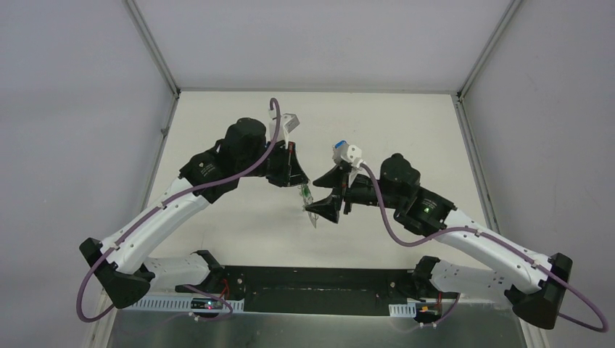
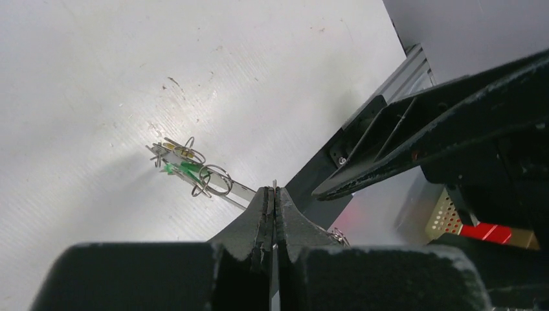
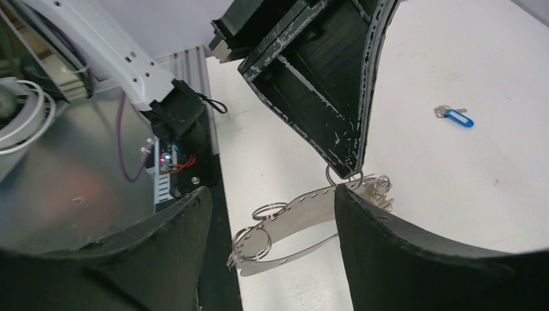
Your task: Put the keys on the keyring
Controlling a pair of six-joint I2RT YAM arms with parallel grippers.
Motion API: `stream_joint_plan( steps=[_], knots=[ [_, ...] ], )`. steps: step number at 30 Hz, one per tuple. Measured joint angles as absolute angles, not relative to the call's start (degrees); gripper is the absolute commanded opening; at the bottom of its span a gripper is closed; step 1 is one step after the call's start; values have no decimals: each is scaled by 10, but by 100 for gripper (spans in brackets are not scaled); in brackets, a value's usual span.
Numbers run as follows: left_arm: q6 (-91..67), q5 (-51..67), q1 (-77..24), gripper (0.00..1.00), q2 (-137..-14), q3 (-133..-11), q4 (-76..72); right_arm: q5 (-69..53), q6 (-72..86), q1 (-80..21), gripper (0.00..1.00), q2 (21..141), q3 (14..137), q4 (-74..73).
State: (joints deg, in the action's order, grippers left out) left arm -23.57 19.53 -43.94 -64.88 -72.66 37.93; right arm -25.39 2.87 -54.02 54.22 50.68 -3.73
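The keyring [image 3: 304, 217] is a thin metal band bent into a loop, with small split rings hanging from holes along it. My left gripper [image 2: 274, 193] is shut on its edge and holds it above the table. A green key [image 2: 183, 168] and a yellowish one [image 2: 176, 151] dangle at the band's far end. My right gripper [image 3: 270, 194] is open, its two fingers on either side of the loop, and its right finger [image 3: 388, 246] covers part of the band. A blue-tagged key [image 3: 458, 118] lies loose on the table. From above, the keyring [image 1: 310, 206] hangs between both grippers.
The white table [image 1: 217, 116] is walled by grey panels on three sides. A black base plate [image 1: 319, 286] and metal rails run along the near edge. My right gripper's finger [image 2: 414, 152] reaches across the left wrist view, close to the left fingers.
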Motion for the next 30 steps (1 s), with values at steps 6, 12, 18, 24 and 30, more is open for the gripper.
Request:
stream_joint_plan(
  steps=[6,12,18,24,30],
  knots=[
    [-268,180,-439,0,-665,-744,397,-156,-19,-584,67,578,540,-106],
    [-284,180,-439,0,-674,-755,411,-79,-55,-604,29,605,550,-156],
    [-300,182,-439,0,-674,-757,418,-33,-63,-604,0,603,548,-161],
    [-318,185,-439,0,-674,-757,420,-7,-65,-606,0,582,533,-150],
    [-344,195,-439,0,-657,-756,420,-9,-65,-610,0,556,526,-140]
  ],
)
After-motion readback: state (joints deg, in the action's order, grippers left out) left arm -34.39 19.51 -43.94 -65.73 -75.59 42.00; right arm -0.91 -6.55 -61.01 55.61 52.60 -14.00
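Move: Some 2 cm ahead of the open right hand, 1 cm to its left and 5 cm below lies the middle of the metal keyring, hanging from the left fingers. The green-tagged key on the keyring's forward end is about 5 cm ahead, 2 cm left and 7 cm below; a blue-tagged key lies on the table roughly 28 cm ahead, 8 cm right and 28 cm below. From the left hand the keyring's middle is about 3 cm back, 1 cm right and 4 cm down. Dipping about 5 cm and pushing 3 cm forward, its fingertips tipping down some 15 degrees as it turns clockwise, the right hand brings its open fingers around the keyring's bare rear end and pinches the plate shut between them, then lifts it nearly 2 cm while easing right. The left hand stays almost in place, fingers still closed on the keyring's edge, tilting about 10 degrees. ##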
